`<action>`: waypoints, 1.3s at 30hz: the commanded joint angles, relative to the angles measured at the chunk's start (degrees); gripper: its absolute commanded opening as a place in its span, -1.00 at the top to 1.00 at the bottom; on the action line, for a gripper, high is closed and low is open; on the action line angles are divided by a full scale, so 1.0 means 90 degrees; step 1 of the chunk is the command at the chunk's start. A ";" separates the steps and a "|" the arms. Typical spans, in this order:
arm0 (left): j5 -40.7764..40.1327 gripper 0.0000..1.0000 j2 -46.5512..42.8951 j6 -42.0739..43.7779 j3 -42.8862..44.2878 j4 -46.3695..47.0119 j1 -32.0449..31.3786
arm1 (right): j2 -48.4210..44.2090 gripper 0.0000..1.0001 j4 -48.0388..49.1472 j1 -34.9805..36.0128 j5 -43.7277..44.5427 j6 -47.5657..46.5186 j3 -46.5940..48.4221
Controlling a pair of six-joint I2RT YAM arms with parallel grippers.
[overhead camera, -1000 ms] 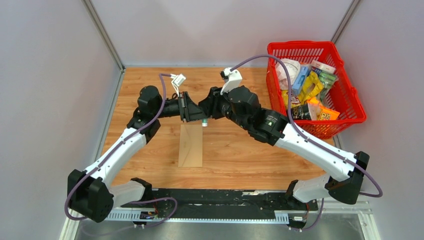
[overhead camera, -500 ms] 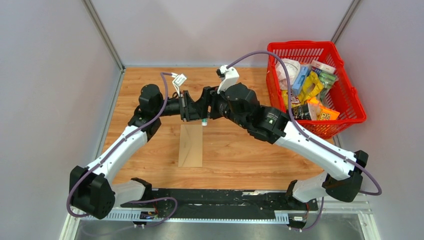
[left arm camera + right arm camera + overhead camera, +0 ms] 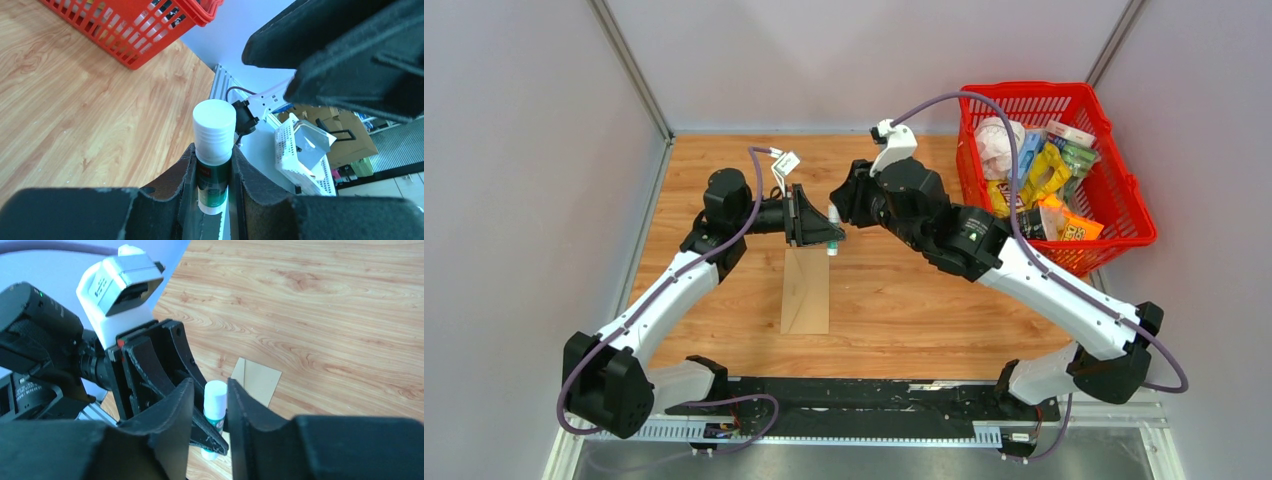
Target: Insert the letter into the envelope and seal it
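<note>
The tan envelope lies flat on the wooden table, just under both grippers; one corner of it shows in the right wrist view. The letter is out of view. My left gripper is shut on a green glue stick whose white cap is still on. My right gripper hovers close beside the stick's cap, jaws narrowly open and holding nothing. Through its jaws the glue stick shows a little beyond the fingertips.
A red basket full of packaged goods stands at the back right of the table. Grey walls close in the table on the left, back and right. The two arms meet tip to tip above the table's middle.
My right gripper has shifted only a little and is still close to the glue stick's cap. The left gripper has kept its hold, and the envelope has not moved.
</note>
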 commanded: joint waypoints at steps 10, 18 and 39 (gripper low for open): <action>0.0123 1.00 -0.0283 0.0432 0.0381 -0.0131 -0.0095 | 0.0683 0.70 -0.0345 -0.0199 -0.0084 0.0036 0.0749; -0.0268 1.00 -0.0274 0.0550 0.0498 -0.0288 -0.0085 | 0.0585 0.75 -0.0462 -0.0189 -0.0543 -0.0003 0.0525; -0.0835 1.00 -0.0381 0.0755 0.0830 -0.0210 -0.0065 | 0.0692 0.78 -0.0950 0.0026 -0.1002 -0.0013 0.0153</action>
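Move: The cap of the upright-leaning glue stick lies about 4 cm below the right hand, 2 cm to its left and level with it in reach. The left fingers, still gripping the stick's barrel, are some 7 cm below the right hand, 3 cm back and 2 cm left. The envelope lies on the table roughly 35 cm below, 3 cm back and 10 cm left. From the left hand the cap is about 3 cm ahead and 3 cm above. The right fingers come to bear on the cap end of the glue stick, closing almost fully and laid across its top instead of around it. The hand first slides about 2 cm forward, then sinks some 3 cm, easing left and slightly back, and keeps pressing there. The left hand stays in place with its grip on the barrel, fingers dipping a few degrees. ##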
